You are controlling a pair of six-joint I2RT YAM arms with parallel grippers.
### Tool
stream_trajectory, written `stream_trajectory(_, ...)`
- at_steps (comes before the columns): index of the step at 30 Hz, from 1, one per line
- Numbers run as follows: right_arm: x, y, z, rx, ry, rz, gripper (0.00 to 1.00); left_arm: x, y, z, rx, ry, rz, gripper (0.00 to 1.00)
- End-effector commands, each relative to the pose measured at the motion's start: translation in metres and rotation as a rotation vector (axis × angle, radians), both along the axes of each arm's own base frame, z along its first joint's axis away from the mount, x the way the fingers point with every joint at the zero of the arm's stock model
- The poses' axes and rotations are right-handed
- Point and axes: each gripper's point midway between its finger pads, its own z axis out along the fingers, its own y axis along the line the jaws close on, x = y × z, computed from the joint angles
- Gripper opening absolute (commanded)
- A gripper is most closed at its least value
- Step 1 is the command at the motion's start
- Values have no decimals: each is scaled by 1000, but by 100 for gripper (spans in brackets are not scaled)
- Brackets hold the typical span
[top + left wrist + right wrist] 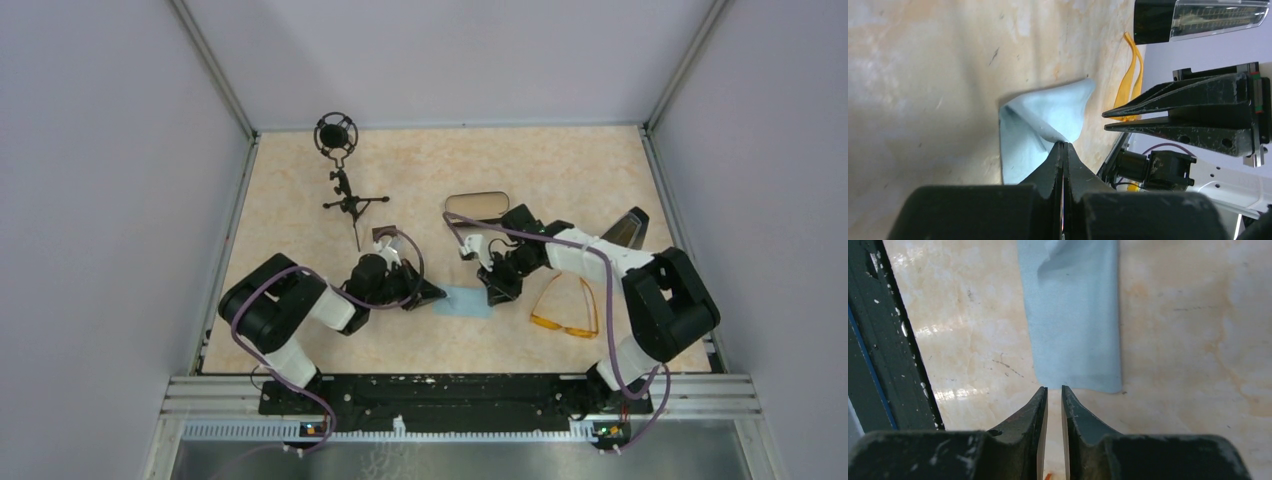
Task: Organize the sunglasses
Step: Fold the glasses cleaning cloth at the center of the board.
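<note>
The sunglasses (568, 308), orange with thin arms, lie on the table right of centre; their arms (1130, 75) show in the left wrist view. A light blue cloth (465, 302) lies between the two grippers. My left gripper (1063, 144) is shut on the cloth's (1048, 117) near corner, which is pulled up off the table. It sits at the cloth's left edge in the top view (438, 293). My right gripper (1054, 389) stands just off the opposite edge of the cloth (1075, 315), jaws a narrow gap apart with nothing between them, also seen from above (497, 296).
A black oblong glasses case (478, 207) lies open behind the right arm, and a second dark part (625, 230) sits to the right. A small black tripod stand (345, 190) is at the back left. Metal rails (230, 240) edge the table.
</note>
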Motion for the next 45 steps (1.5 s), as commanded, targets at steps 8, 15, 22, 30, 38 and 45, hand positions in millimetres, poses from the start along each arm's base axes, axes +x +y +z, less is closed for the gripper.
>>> stream_trajectory(8,29,-11,24,83,-90,-76,32,37,-30,21,-95,-52,-12,0)
stream_trajectory(15,20,-8,23,109,-92,-34,36,51,-33,20,-199,-2,45,0)
stream_trajectory(22,15,2,14,80,-114,14,40,58,-32,17,-316,61,89,0)
stream_trajectory(30,18,6,8,56,-142,19,49,54,-23,5,-411,164,154,0)
stream_trajectory(38,13,16,5,33,-171,53,50,51,-20,2,-479,210,169,0)
stream_trajectory(45,10,17,-4,0,-151,52,51,51,-18,2,-480,222,182,0)
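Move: The left hand still pinches a corner of the cloth; the middle of the cloth is about 5 cm to its right, 2 cm back and 3 cm below. From the right hand, already slightly open at the cloth's right edge, that middle is some 6 cm left, about level fore and aft, and 2 cm below. The sunglasses lie roughly 18 cm right of the right hand and 2 cm back; the open case is 22 cm ahead and 3 cm left. The left hand carries the pinched cloth corner forward-right about 6 cm; the right swings forward-right, then back-left, opening. ##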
